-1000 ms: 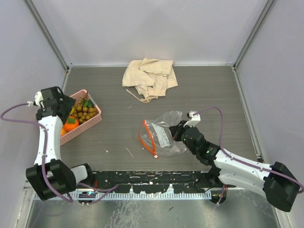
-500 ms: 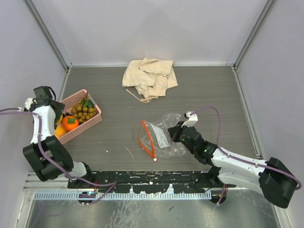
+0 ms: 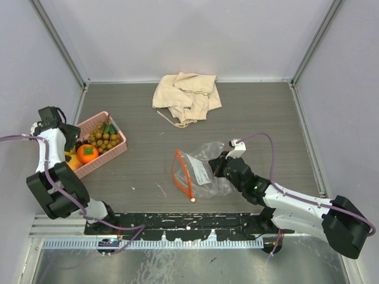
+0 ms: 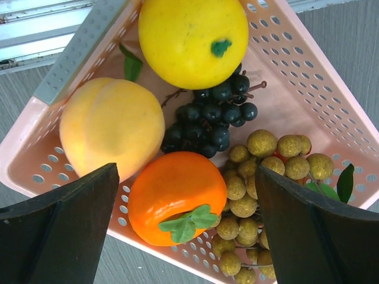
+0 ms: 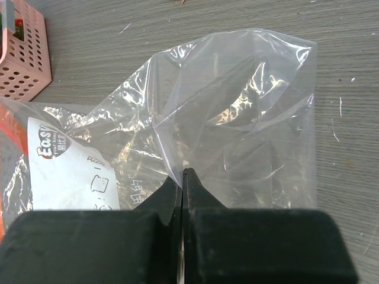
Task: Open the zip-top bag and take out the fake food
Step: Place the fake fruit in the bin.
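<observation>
The zip-top bag (image 3: pixel 204 171) lies crumpled on the table, its orange-red zip strip (image 3: pixel 179 174) at its left edge. No food shows inside it. My right gripper (image 5: pixel 184 173) is shut on a fold of the bag's clear plastic (image 5: pixel 237 100); in the top view this gripper (image 3: pixel 224 167) sits at the bag's right side. The fake food lies in the pink basket (image 4: pixel 296 71): a yellow lemon (image 4: pixel 192 38), a peach-coloured fruit (image 4: pixel 109 133), purple grapes (image 4: pixel 207 121), an orange fruit (image 4: pixel 174 195) and a tan berry cluster (image 4: pixel 266 171). My left gripper (image 4: pixel 186 228) hangs open above the orange fruit, holding nothing.
A beige cloth (image 3: pixel 185 96) lies bunched at the back of the table. The pink basket (image 3: pixel 117 151) stands at the left, close to the side wall. Grey walls close in the table on three sides.
The left arm has moved slightly to the left, staying near the basket's left edge. The bag and the right gripper have shifted slightly.
</observation>
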Controlling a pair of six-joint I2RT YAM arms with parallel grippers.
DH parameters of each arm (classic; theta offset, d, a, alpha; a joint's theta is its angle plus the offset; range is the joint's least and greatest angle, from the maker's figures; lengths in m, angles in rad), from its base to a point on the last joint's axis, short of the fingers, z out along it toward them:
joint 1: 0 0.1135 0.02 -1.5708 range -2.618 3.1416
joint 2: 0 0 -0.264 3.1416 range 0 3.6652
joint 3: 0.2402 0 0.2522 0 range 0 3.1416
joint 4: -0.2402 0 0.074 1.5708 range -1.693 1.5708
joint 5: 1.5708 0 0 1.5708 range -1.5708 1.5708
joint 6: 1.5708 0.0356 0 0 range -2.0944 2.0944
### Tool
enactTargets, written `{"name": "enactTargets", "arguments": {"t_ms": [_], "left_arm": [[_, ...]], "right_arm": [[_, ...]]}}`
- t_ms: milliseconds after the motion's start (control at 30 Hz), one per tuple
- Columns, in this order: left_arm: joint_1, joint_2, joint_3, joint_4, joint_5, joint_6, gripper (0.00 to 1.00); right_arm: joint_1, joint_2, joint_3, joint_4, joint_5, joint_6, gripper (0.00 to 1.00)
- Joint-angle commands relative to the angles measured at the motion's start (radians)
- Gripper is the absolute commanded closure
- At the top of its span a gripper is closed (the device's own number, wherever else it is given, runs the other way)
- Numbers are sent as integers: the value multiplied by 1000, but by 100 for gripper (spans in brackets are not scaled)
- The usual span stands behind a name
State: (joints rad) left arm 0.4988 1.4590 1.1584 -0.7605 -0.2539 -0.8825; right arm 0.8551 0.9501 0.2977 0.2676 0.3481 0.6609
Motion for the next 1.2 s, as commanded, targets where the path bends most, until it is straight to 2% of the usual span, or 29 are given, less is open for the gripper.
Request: {"name": "enactTargets", "arguments": {"t_ms": [0, 233, 400, 500, 700, 933, 1167], "left_arm": [[5, -43, 22, 18, 42, 22, 2], [-18, -213, -81, 119, 161, 68, 2], [-87, -376, -187, 258, 347, 130, 2], [-144, -422, -228, 309, 464, 165, 2], [-373, -462, -287, 398, 652, 251, 2], [-566, -555, -427, 602, 806, 223, 2], [-589, -637, -613, 905, 932, 46, 2]], "right_arm": [[-2, -7, 16, 55, -2, 11, 99], [-2, -31, -2, 82, -16, 11, 99], [-2, -52, -6, 84, -16, 22, 99], [-2, -61, -12, 86, -15, 32, 99], [-4, -72, -22, 96, -12, 44, 99], [-7, -100, -34, 89, -9, 45, 99], [-14, -110, -43, 87, -15, 46, 99]]}}
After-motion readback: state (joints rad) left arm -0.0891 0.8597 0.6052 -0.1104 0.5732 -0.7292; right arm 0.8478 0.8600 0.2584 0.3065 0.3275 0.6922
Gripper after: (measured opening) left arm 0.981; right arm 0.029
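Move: The emptied bag's middle lies about 58 cm to the left hand's right, 14 cm back and 9 cm lower; its orange zip strip is some 49 cm right and 15 cm back. Below the left hand, about 9 cm down, the lemon sits 5 cm left and 3 cm back, the persimmon 5 cm right and 5 cm back. From the right hand, already pinching it, the bag's middle is 5 cm left, level ahead, 4 cm lower. Left hand, still open, rises from the bin and swings some 30 cm right towards the bag, turning clockwise. ##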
